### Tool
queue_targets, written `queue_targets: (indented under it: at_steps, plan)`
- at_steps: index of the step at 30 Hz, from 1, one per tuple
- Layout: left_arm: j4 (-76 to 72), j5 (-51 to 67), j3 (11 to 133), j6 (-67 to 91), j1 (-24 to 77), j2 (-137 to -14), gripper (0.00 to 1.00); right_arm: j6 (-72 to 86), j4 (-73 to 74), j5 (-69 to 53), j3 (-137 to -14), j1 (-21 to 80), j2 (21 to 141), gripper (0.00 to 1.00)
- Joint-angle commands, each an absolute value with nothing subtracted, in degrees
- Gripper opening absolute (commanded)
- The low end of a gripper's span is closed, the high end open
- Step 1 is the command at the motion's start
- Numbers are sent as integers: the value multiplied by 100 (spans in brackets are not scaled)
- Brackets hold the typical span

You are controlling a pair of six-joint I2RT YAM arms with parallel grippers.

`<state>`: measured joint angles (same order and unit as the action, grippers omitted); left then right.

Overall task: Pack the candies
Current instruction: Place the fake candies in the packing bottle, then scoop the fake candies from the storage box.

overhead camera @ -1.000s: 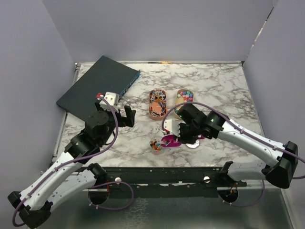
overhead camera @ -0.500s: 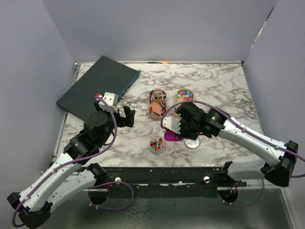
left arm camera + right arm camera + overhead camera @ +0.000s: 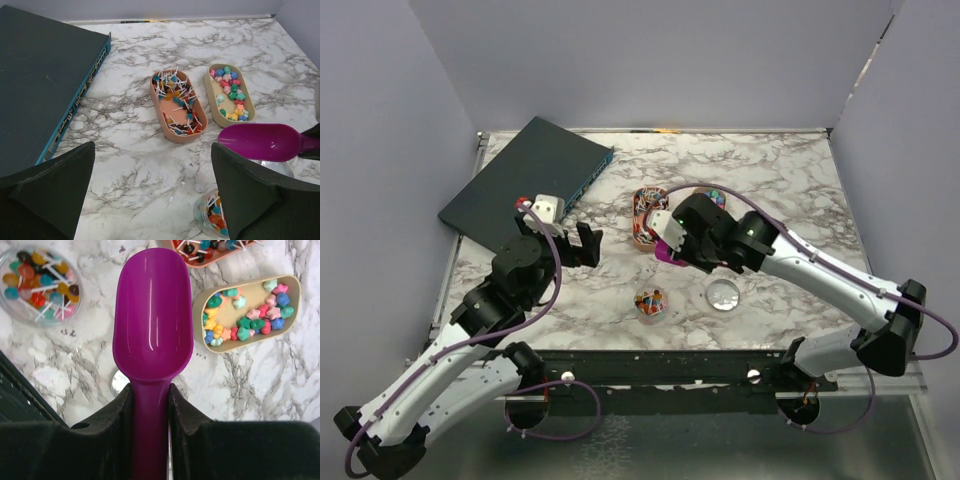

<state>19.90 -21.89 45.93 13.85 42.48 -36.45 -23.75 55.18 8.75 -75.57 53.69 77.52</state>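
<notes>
The candies lie in three places: stick sweets in a peach tray, bright star-shaped pieces in a tan tray, and a mix in a small clear jar. My right gripper is shut on the handle of an empty purple scoop. The scoop hangs over the marble between the jar and the trays. My left gripper is open and holds nothing, left of the jar.
A flat dark teal box lies at the back left. A clear round lid rests on the marble to the right of the jar. Grey walls close the table on three sides.
My right arm has carried the scoop from beside the jar up and back toward the two trays. The left arm has barely moved.
</notes>
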Motion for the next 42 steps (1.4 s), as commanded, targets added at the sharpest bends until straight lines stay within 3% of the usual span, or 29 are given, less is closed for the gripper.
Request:
queue_targets:
  at_steps: [1, 12, 42]
  plan:
    - [1984, -2101, 4512, 1356, 4241, -3552, 99, -1350, 5468, 1404, -8124, 5326, 8395, 1]
    - [1995, -2136, 4500, 1349, 4277, -3417, 99, 394, 5998, 1281, -9460, 5147, 9714, 1]
    - [2037, -2283, 4474, 1324, 4422, -3087, 99, 2369, 5350, 70, -10036, 3959, 10951, 1]
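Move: The right hand already holds the purple scoop. The lollipop box's middle lies about 17 cm ahead of that hand, 9 cm to its left and 16 cm below; the candy box stands roughly 18 cm ahead and 5 cm to the right. The bottle is some 5 cm back and 8 cm left, the round lid 2 cm back and 8 cm right. From the idle left hand, the lollipop box is about 16 cm ahead, 11 cm right and well below. Keeping its pinch on the scoop's handle, the right hand leaves the bottle behind and carries the scoop towards the near end of the lollipop box. It first sweeps forward and left about 5 cm each way, then on forward and down, ending some 9 cm farther out and 6 cm lower, while the wrist swings roughly 50 degrees clockwise, bringing the scoop's tip round to point at the box. ##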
